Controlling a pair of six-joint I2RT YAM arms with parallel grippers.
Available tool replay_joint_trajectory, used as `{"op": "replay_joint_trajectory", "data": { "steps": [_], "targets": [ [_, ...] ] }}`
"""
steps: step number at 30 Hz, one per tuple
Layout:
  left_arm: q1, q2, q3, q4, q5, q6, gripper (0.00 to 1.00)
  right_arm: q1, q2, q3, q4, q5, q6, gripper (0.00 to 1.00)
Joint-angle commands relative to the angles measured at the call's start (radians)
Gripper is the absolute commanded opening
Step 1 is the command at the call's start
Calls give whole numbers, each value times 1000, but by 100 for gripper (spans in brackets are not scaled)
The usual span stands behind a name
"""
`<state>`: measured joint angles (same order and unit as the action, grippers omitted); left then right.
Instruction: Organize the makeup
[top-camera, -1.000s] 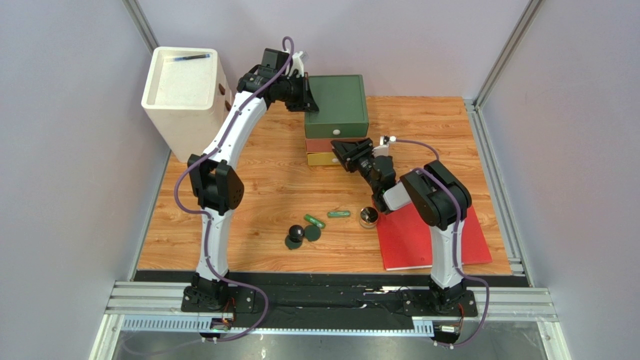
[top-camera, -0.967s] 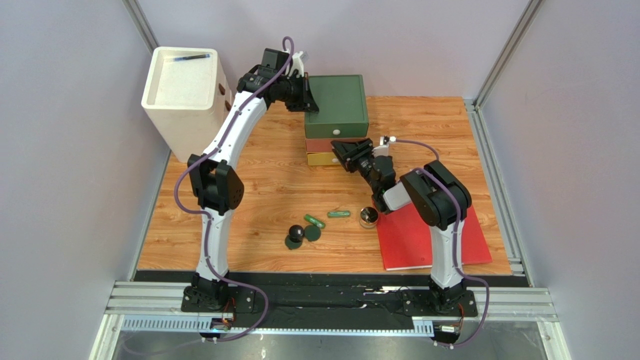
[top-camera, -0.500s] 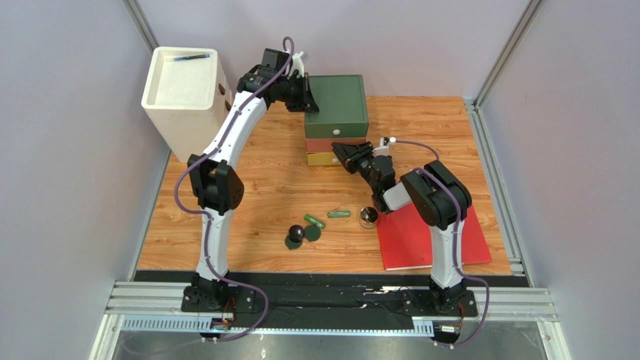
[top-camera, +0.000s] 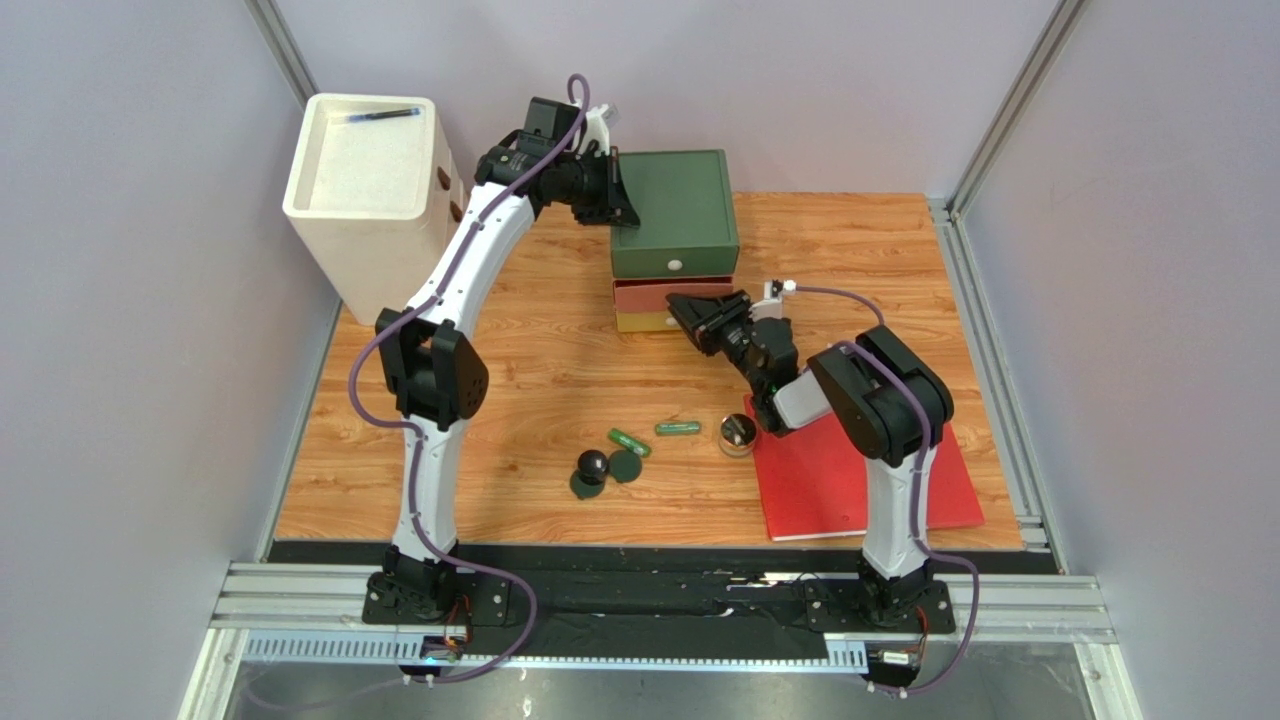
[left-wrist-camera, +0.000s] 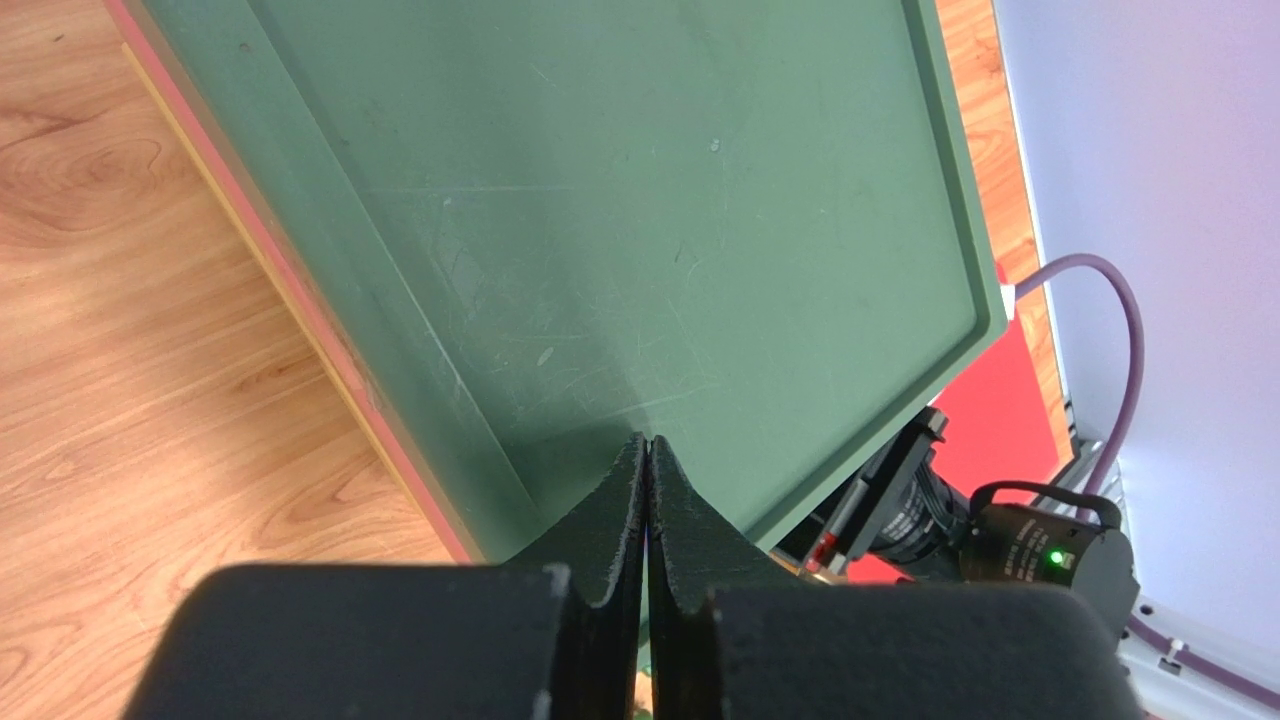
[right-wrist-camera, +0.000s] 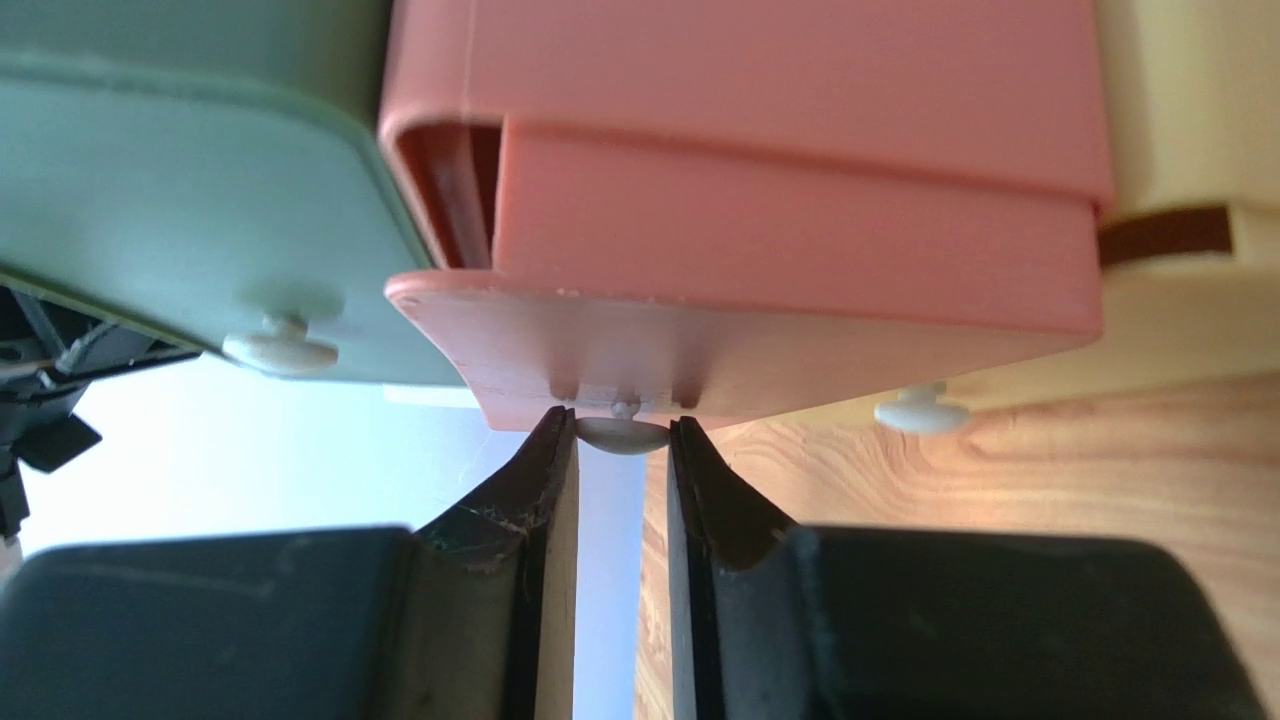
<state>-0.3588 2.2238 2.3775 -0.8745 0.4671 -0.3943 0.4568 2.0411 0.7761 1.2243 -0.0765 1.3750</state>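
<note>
The makeup lies on the wooden table: two slim green tubes, a dark green compact, a black ball-shaped piece and a round jar. My right gripper is shut on the white knob of the pink middle drawer, which stands slightly pulled out of the small drawer unit. My left gripper is shut and empty, its tips pressed on the unit's green top.
A flat red book lies at the right front, touching the jar. A white box with a black pen on top stands at the back left. The green drawer's knob and the yellow drawer's knob flank the held one.
My right gripper has drawn back toward the front with the knob, and the pink drawer has slid out a little. The left arm has not moved.
</note>
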Motion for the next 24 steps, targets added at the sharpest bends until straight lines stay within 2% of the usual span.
{"op": "replay_joint_trajectory", "data": {
  "steps": [1,19,21,24],
  "targets": [
    [-3,54,-6,-136,-42,31,0,-10,-74,-47,38,-14,-16,1],
    [-3,56,-6,-142,-47,31,0,34,-251,-193,-115,-80,-57,0],
    [-3,56,-9,-142,-45,31,0,39,-259,-198,-140,-86,-57,3],
    [-3,56,-12,-144,-44,32,0,42,-285,-198,-201,-103,-79,18]
  ]
}}
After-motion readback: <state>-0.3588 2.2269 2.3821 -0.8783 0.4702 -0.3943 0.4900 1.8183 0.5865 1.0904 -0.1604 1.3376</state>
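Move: The right fingers already pinch the knob of the pink middle drawer, which stands slightly open. The green drawer's knob is about 7 cm above and 3 cm ahead; the yellow drawer's knob some 6 cm below and 3 cm ahead. The black-lidded jar lies roughly 15 cm back, 9 cm right and 9 cm lower. From the left hand, on the green top, the pink knob is about 7 cm back, 6 cm right and 11 cm below. The right hand draws the pinched pink drawer knob back about 6.5 cm while the shut left fingers stay on the green top. ##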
